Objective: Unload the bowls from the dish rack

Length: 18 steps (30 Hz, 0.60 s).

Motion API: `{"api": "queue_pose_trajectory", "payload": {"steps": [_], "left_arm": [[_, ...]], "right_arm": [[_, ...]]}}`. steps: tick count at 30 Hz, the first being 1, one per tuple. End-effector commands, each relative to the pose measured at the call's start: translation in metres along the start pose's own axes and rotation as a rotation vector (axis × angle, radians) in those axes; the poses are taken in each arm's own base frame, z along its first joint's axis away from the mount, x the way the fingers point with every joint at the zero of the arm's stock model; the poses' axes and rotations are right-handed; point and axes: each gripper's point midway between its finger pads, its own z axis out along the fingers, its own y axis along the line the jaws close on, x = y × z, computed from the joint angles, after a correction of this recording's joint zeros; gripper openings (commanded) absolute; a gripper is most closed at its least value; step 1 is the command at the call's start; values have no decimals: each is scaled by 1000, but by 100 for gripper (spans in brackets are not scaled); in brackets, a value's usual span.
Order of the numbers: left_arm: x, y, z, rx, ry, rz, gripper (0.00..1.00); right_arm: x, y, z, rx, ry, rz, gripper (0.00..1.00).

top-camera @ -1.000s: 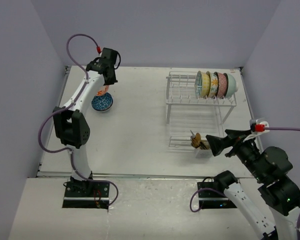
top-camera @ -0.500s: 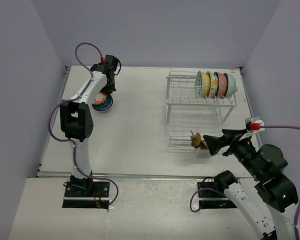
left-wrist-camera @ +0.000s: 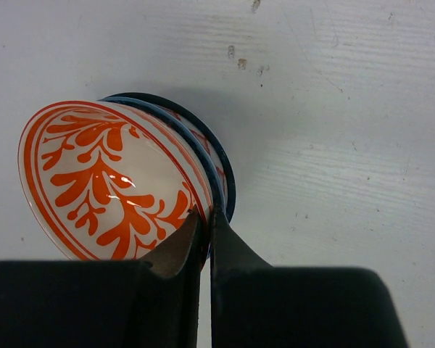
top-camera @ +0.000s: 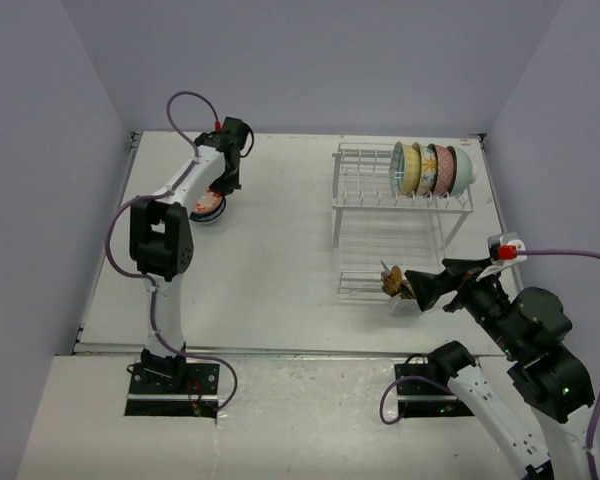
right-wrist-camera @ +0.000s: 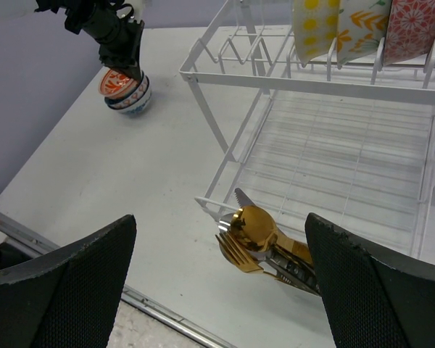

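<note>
My left gripper (top-camera: 214, 192) is shut on the rim of a red-orange patterned bowl (left-wrist-camera: 109, 174), one finger inside and one outside. The bowl rests tilted in a blue bowl (left-wrist-camera: 229, 190) on the table at the far left (top-camera: 206, 208). Both bowls show in the right wrist view (right-wrist-camera: 125, 90) under the left gripper (right-wrist-camera: 122, 47). The white wire dish rack (top-camera: 365, 215) stands at the far right with several bowls (top-camera: 432, 168) upright in its top tier, also in the right wrist view (right-wrist-camera: 362, 29). My right gripper (top-camera: 427, 290) is open and empty, near the rack's front corner (right-wrist-camera: 219, 217).
A small white caddy (top-camera: 408, 303) with gold and silver cutlery (right-wrist-camera: 257, 235) hangs at the rack's near edge, just below my right gripper. Purple walls close in the table on three sides. A metal rail (right-wrist-camera: 167, 319) runs along the table's near edge.
My left gripper has come down and set the red-orange bowl into the blue bowl; its wrist swung to the right. My right arm has shifted slightly left.
</note>
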Motion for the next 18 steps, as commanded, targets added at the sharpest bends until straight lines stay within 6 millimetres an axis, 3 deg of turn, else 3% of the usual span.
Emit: {"api": "queue_pose_trajectory", "payload": {"steps": [1, 3, 9, 13, 18], "left_arm": [[-6, 9, -4, -57, -26, 32, 0], [-6, 10, -5, -74, -26, 43, 0], [-5, 14, -11, -125, -31, 67, 15], [-4, 18, -17, -155, -29, 83, 34], [-17, 13, -44, -145, -87, 82, 49]], "right_arm": [[-6, 6, 4, -32, -10, -11, 99], [-6, 7, 5, -34, -11, -12, 99], [-6, 8, 6, -38, -5, -12, 99], [-6, 8, 8, -39, -1, -12, 99], [-6, 9, 12, -39, 7, -10, 99]]}}
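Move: Just left of the left hand's shut fingers, which pinch the rim of the orange bowl, that bowl's middle lies about 5 cm to the left, 2 cm back and 3 cm lower, leaning in the stack. The two stacked bowls under it centre some 4 cm left, 2 cm back and 6 cm below the hand. From the idle right hand the orange bowl is roughly 30 cm ahead, 48 cm left and 26 cm down. Letting go of the orange bowl's rim, the left hand spreads its fingers to nearly half open while easing back about 1 cm. It dips slightly, then starts to rise, and the wrist rolls some 10 degrees so the fingertips swing left. One finger stays over the bowl's inside, the other outside the stack. ##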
